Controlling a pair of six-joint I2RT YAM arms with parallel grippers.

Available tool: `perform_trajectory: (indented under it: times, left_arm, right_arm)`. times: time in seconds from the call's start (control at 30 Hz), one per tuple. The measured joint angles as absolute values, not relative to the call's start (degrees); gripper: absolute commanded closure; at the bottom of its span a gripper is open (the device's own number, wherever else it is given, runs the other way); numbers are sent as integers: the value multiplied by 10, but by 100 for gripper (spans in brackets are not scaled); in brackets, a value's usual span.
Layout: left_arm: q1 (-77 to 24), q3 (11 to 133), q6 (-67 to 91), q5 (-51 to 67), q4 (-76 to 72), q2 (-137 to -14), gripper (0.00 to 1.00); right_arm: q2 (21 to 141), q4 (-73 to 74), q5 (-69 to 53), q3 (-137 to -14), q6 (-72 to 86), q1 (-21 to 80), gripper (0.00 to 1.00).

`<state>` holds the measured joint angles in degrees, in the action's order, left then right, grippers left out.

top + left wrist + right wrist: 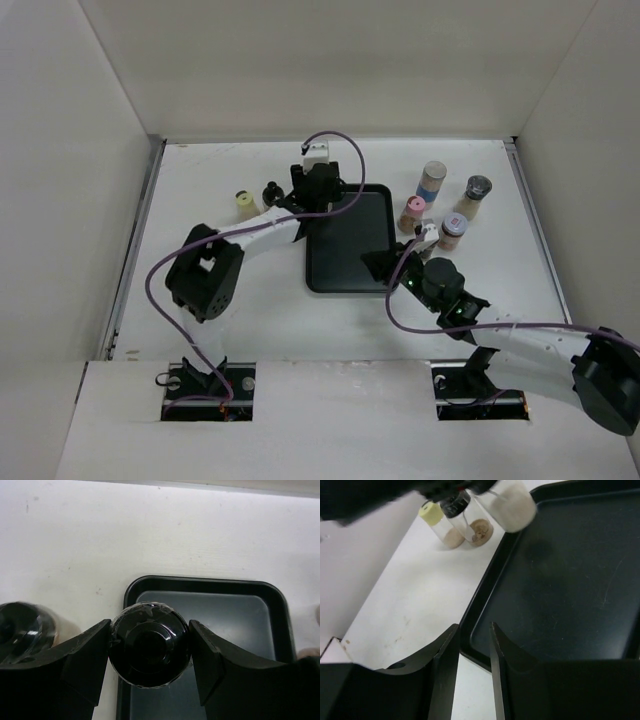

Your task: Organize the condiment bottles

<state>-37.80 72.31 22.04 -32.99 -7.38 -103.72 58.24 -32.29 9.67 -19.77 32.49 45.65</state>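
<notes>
My left gripper (pixel 149 647) is shut on a black-capped bottle (pixel 149 641) and holds it over the far left corner of the black tray (pixel 225 607). From the right wrist view this held bottle (pixel 514 504) has pale contents. On the table left of the tray stand a pale-yellow-capped bottle (pixel 245 204) and a black-capped one (pixel 272 192). To the tray's right stand a blue-labelled bottle (pixel 432 180), a grey-capped one (pixel 475 196), a pink-capped one (pixel 413 213) and a pale-lilac-capped one (pixel 453 232). My right gripper (pixel 470 642) hovers above the tray's (pixel 570 580) near right corner, part open and empty.
White walls close in the table on the left, back and right. The left arm (pixel 205 270) lies across the table left of the tray (pixel 345 250), its purple cable looping above it. The right arm (pixel 520 350) stretches in from the near right.
</notes>
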Motion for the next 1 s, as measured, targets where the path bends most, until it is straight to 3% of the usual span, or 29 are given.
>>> perform_trajectory:
  times: [0.33, 0.47, 0.6, 0.7, 1.0]
  left_arm:
    - [-351, 817, 206, -297, -79, -1161, 68]
    - [-346, 832, 203, -293, -85, -1175, 56]
    - [-345, 837, 199, -290, -98, -1185, 35]
    - [-345, 837, 197, -288, -107, -1187, 25]
    - [-355, 783, 196, -284, -132, -1123, 19]
  right_arm:
    - [578, -325, 96, -197, 331, 447, 61]
    - [578, -326, 96, -197, 333, 447, 61]
    - [578, -326, 96, -197, 333, 447, 60]
    - [578, -326, 96, -197, 333, 447, 60]
    - [583, -326, 96, -197, 333, 447, 59]
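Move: Over the tray's far left corner region, the left hand still holds a black-capped bottle; the spot for it, just inside that corner, lies about 6 cm ahead, 2 cm to the right and 11 cm below. The other black-capped bottle stands some 10 cm to the hand's left and 1 cm ahead, the yellow-capped one about 16 cm left and level with it, both roughly 7 cm lower. From the right hand the spot is about 24 cm ahead and 12 cm left, some 11 cm down. Carrying the bottle forward about 6 cm and down some 4 cm, with a slight drift right, the left hand sets it inside the tray's far left corner. The sinking is done early while the forward reach tapers off; then the fingers open wide, release the bottle, and the hand starts lifting about 3 cm and backing off 2 cm. ##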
